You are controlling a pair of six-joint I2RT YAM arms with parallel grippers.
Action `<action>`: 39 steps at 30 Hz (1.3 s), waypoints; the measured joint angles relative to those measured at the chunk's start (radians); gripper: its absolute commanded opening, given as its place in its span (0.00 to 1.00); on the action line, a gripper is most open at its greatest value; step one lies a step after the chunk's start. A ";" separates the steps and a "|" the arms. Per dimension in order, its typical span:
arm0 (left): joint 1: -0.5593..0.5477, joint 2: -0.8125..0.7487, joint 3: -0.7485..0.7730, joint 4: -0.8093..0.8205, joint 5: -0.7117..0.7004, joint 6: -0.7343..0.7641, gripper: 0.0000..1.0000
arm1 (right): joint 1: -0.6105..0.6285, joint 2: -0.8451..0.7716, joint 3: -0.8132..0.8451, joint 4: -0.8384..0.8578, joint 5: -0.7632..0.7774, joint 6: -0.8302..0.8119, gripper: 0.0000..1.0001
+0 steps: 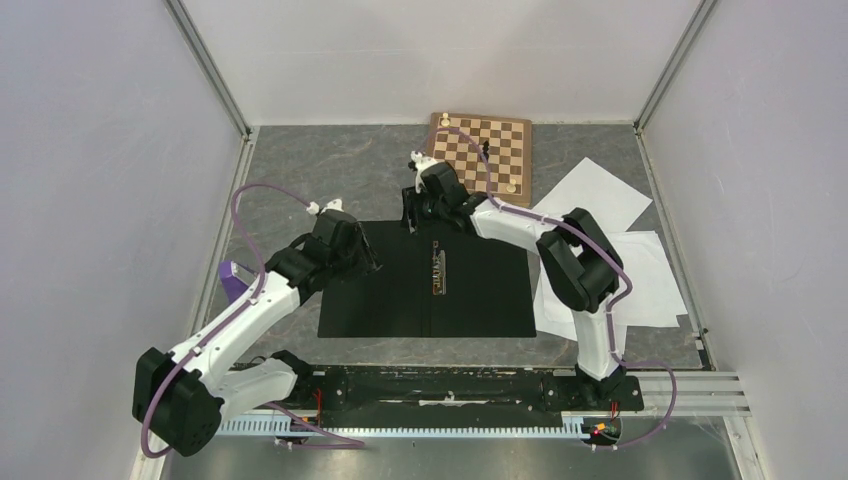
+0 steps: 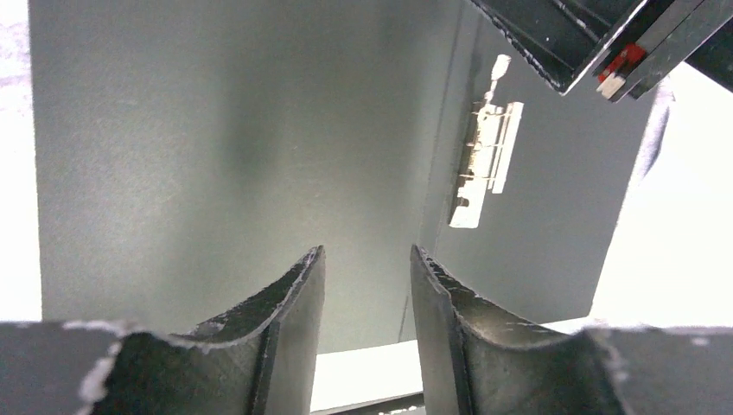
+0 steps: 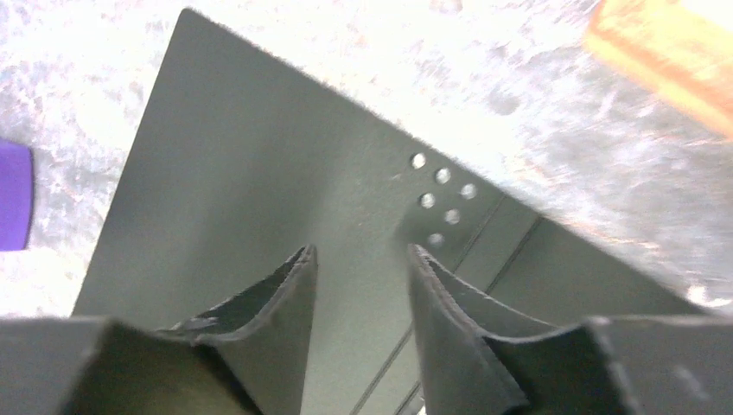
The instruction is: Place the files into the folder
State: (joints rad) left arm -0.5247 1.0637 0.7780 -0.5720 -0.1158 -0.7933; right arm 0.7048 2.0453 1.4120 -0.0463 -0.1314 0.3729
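Note:
The folder (image 1: 480, 290) lies open and flat in the middle of the table, black inside up, with its metal spine clip (image 1: 438, 268) at the centre. The clip also shows in the left wrist view (image 2: 487, 164). Several white files (image 1: 640, 270) lie loose on the table to the folder's right. My left gripper (image 1: 368, 262) is open and empty over the folder's left panel (image 2: 216, 147). My right gripper (image 1: 410, 222) is open and empty above the folder's far edge (image 3: 259, 190) near the spine rivets (image 3: 441, 197).
A wooden chessboard (image 1: 482, 152) with a few pieces lies at the back, beside the right arm's wrist. A purple metronome (image 1: 234, 280) stands at the left wall, behind the left arm. White walls enclose the table on three sides.

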 measured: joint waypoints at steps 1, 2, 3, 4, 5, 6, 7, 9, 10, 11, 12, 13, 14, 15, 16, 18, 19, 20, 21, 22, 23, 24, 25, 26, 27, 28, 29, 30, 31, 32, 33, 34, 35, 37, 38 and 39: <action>0.000 0.000 0.009 0.003 0.013 0.004 0.53 | -0.002 -0.004 0.030 -0.034 0.023 -0.010 0.61; 0.000 0.002 0.014 0.007 0.020 0.009 0.56 | -0.006 -0.015 0.042 -0.055 0.046 -0.013 0.68; 0.000 0.006 0.023 0.014 0.039 0.013 0.59 | -0.012 -0.036 0.043 -0.075 0.068 -0.015 0.73; 0.000 0.014 0.033 0.028 0.060 0.015 0.60 | -0.024 -0.074 0.026 -0.096 0.093 -0.016 0.79; -0.001 0.027 0.044 0.043 0.084 0.016 0.62 | -0.041 -0.122 -0.004 -0.113 0.117 -0.011 0.82; -0.005 0.043 0.056 0.061 0.105 0.017 0.63 | -0.063 -0.177 -0.046 -0.120 0.142 -0.005 0.85; -0.013 0.063 0.069 0.078 0.121 0.017 0.63 | -0.096 -0.254 -0.111 -0.130 0.172 0.002 0.87; -0.048 0.119 0.104 0.121 0.144 0.017 0.64 | -0.174 -0.403 -0.231 -0.152 0.227 0.026 0.90; -0.072 0.152 0.124 0.142 0.154 0.016 0.64 | -0.212 -0.473 -0.286 -0.162 0.251 0.038 0.92; -0.098 0.189 0.145 0.163 0.167 0.016 0.64 | -0.256 -0.545 -0.347 -0.166 0.282 0.054 0.98; -0.127 0.230 0.170 0.185 0.179 0.016 0.64 | -0.298 -0.614 -0.405 -0.181 0.315 0.072 0.98; -0.150 0.266 0.191 0.202 0.188 0.016 0.64 | -0.325 -0.662 -0.446 -0.197 0.342 0.085 0.98; -0.180 0.314 0.222 0.218 0.200 0.017 0.65 | -0.352 -0.719 -0.499 -0.216 0.372 0.103 0.98; -0.209 0.363 0.254 0.234 0.208 0.017 0.65 | -0.367 -0.752 -0.531 -0.233 0.392 0.112 0.98; -0.236 0.416 0.290 0.252 0.220 0.017 0.65 | -0.386 -0.790 -0.571 -0.252 0.408 0.129 0.98; -0.286 0.519 0.363 0.283 0.247 0.017 0.67 | -0.420 -0.847 -0.635 -0.303 0.439 0.161 0.98; -0.307 0.568 0.399 0.296 0.259 0.018 0.68 | -0.439 -0.870 -0.659 -0.334 0.459 0.179 0.98; -0.326 0.616 0.436 0.306 0.271 0.019 0.68 | -0.457 -0.894 -0.681 -0.366 0.481 0.198 0.98; -0.341 0.655 0.467 0.315 0.282 0.023 0.68 | -0.475 -0.915 -0.699 -0.395 0.504 0.219 0.98; -0.356 0.699 0.504 0.320 0.291 0.030 0.68 | -0.489 -0.935 -0.712 -0.418 0.523 0.237 0.98; -0.367 0.742 0.543 0.323 0.305 0.036 0.68 | -0.507 -0.961 -0.728 -0.447 0.545 0.262 0.98; -0.377 0.782 0.583 0.329 0.317 0.043 0.69 | -0.525 -0.991 -0.745 -0.475 0.566 0.286 0.98; -0.385 0.824 0.623 0.338 0.332 0.056 0.69 | -0.539 -1.018 -0.758 -0.494 0.584 0.303 0.98; -0.391 0.863 0.663 0.344 0.343 0.069 0.69 | -0.558 -1.054 -0.779 -0.513 0.599 0.327 0.98; -0.394 0.897 0.698 0.352 0.355 0.083 0.69 | -0.575 -1.084 -0.795 -0.531 0.610 0.345 0.98; -0.395 0.938 0.745 0.359 0.364 0.099 0.69 | -0.593 -1.109 -0.810 -0.547 0.619 0.359 0.98; -0.395 0.970 0.775 0.371 0.371 0.109 0.69 | -0.615 -1.133 -0.827 -0.563 0.626 0.373 0.98; -0.395 1.008 0.820 0.373 0.384 0.122 0.69 | -0.632 -1.147 -0.837 -0.575 0.631 0.382 0.98; -0.395 1.048 0.866 0.378 0.392 0.133 0.70 | -0.649 -1.161 -0.850 -0.592 0.633 0.393 0.98; -0.395 1.081 0.903 0.386 0.399 0.143 0.70 | -0.684 -1.169 -0.859 -0.607 0.635 0.398 0.98; -0.395 1.117 0.947 0.389 0.407 0.154 0.70 | -0.713 -1.176 -0.867 -0.616 0.633 0.402 0.98; -0.395 1.160 0.998 0.401 0.412 0.166 0.70 | -0.743 -1.183 -0.874 -0.628 0.634 0.404 0.98; -0.395 1.189 1.029 0.408 0.417 0.174 0.70 | -0.773 -1.190 -0.879 -0.632 0.634 0.405 0.98; -0.395 1.245 1.089 0.425 0.428 0.187 0.70 | -0.829 -1.202 -0.886 -0.640 0.634 0.404 0.98; -0.395 1.274 1.124 0.426 0.433 0.191 0.70 | -0.854 -1.204 -0.888 -0.645 0.634 0.403 0.98; -0.395 1.305 1.159 0.432 0.436 0.193 0.70 | -0.880 -1.205 -0.892 -0.645 0.632 0.401 0.98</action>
State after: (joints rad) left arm -0.9195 2.3688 1.9369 -0.1402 0.3206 -0.6003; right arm -0.1757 0.8406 0.5205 -0.6910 0.5007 0.7738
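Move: The paper files nearest the robot lie flat about 40 cm to the right of the right hand, 11 cm back and 6 cm below. The open folder's middle is 11 cm back of that hand and about level sideways. The back paper sheet lies some 35 cm right and 10 cm ahead, and the chessboard 10 cm right and 23 cm ahead. For the left hand, the same files are about 52 cm right, 3 cm ahead and 11 cm below. Both empty hands swing right, off the folder and towards the paper files. The right hand travels about 47 cm right and 20 back, arcing up 8 cm and down again, opening wide while turning some 90 degrees clockwise. The left crosses over the folder about 40 cm right, opening further, turning clockwise, then easing forward and sinking; neither visibly touches paper. ##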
